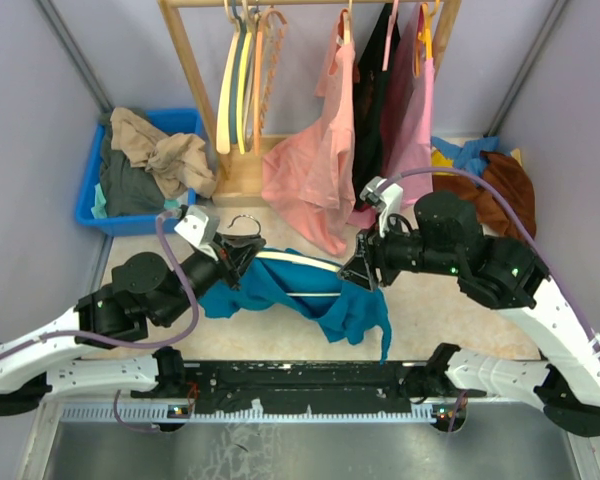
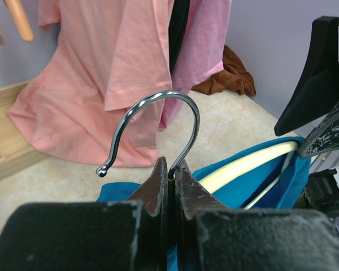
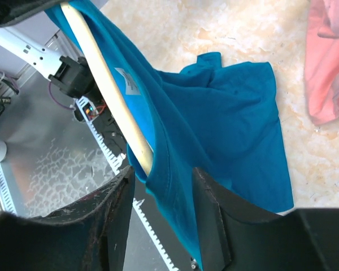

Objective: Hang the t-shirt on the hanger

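Note:
The teal-blue t-shirt (image 1: 332, 302) hangs partly over the pale cream hanger (image 1: 292, 262), held above the table's middle. My left gripper (image 1: 230, 262) is shut on the base of the hanger's metal hook (image 2: 178, 104), which rises between the fingertips (image 2: 158, 180). The cream arm (image 2: 243, 166) runs right into the shirt (image 2: 265, 189). My right gripper (image 3: 161, 186) is open. Its fingers (image 3: 110, 212) stand on either side of a fold of the shirt (image 3: 226, 124), where the hanger's arm (image 3: 104, 84) goes into the cloth.
Pink shirts (image 1: 315, 170) and a black garment hang from the wooden rack (image 1: 195, 70), beside cream and orange hangers (image 1: 230, 90). A blue bin (image 1: 88, 195) of clothes sits back left. Brown, yellow and light blue clothes (image 1: 500, 175) lie back right.

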You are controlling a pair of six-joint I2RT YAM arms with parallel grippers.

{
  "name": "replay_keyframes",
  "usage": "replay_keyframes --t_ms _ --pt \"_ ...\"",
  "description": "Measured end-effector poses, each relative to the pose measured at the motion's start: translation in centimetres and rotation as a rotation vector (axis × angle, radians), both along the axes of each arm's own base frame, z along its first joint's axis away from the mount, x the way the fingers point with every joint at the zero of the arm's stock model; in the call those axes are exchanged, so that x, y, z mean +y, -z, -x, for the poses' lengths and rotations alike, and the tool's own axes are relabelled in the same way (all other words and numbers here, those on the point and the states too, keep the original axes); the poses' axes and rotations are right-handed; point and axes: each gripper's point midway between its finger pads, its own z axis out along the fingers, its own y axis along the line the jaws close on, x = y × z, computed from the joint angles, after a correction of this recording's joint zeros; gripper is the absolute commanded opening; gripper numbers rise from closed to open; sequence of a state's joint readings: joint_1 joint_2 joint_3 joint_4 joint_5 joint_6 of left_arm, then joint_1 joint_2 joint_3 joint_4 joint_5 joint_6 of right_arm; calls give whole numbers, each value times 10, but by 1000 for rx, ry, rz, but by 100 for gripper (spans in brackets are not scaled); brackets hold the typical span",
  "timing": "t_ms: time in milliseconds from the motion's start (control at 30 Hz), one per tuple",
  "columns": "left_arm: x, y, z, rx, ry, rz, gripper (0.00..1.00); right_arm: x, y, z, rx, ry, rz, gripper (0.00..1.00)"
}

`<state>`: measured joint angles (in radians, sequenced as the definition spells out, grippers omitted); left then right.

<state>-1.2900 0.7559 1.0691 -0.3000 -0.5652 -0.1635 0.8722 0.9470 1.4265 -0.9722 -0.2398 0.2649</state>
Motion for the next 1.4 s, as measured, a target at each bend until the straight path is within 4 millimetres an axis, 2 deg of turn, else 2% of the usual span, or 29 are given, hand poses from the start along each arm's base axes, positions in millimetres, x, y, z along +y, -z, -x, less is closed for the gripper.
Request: replay_keyframes --t_ms 200,500,767,1067,1400 --pt "-4 2 1 1 13 -10 0 2 -5 -3 -19 2 -17 21" --pt "-5 3 1 0 14 -16 0 3 -6 -3 -21 2 -22 3" --pt "-10 7 0 3 19 -29 0 6 -8 -4 -26 -3 -31 3" --pt "-21 9 0 5 38 -36 0 24 -18 -12 -36 -40 -54 3" --pt "-24 9 0 5 44 -33 0 38 -26 -7 -52 -127 -99 4"
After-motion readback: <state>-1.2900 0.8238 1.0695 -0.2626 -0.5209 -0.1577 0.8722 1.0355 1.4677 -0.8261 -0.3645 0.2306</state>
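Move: The right hand's open fingers already straddle the blue t-shirt's edge where it wraps the hanger's bare arm, about 1 cm to their left and 1 cm below. From the right hand, the hanger's neck, held by the left, is some 16 cm left and 4 cm ahead, about 2 cm up; the pink shirt's hem hangs roughly 15 cm ahead, 3 cm left and 15 cm below. From the left hand that edge is about 16 cm right and 4 cm back. The right fingers shut on the t-shirt's edge at the hanger's arm while the hand barely shifts, then draw the cloth left along the arm towards the hanger's neck, about 4 cm over with some 2.5 cm of rise and a slight counter-clockwise turn. The left hand keeps its grip at the base of the hook and brings the hanger about 2.5 cm right to meet the right hand, sinking about 1 cm. ##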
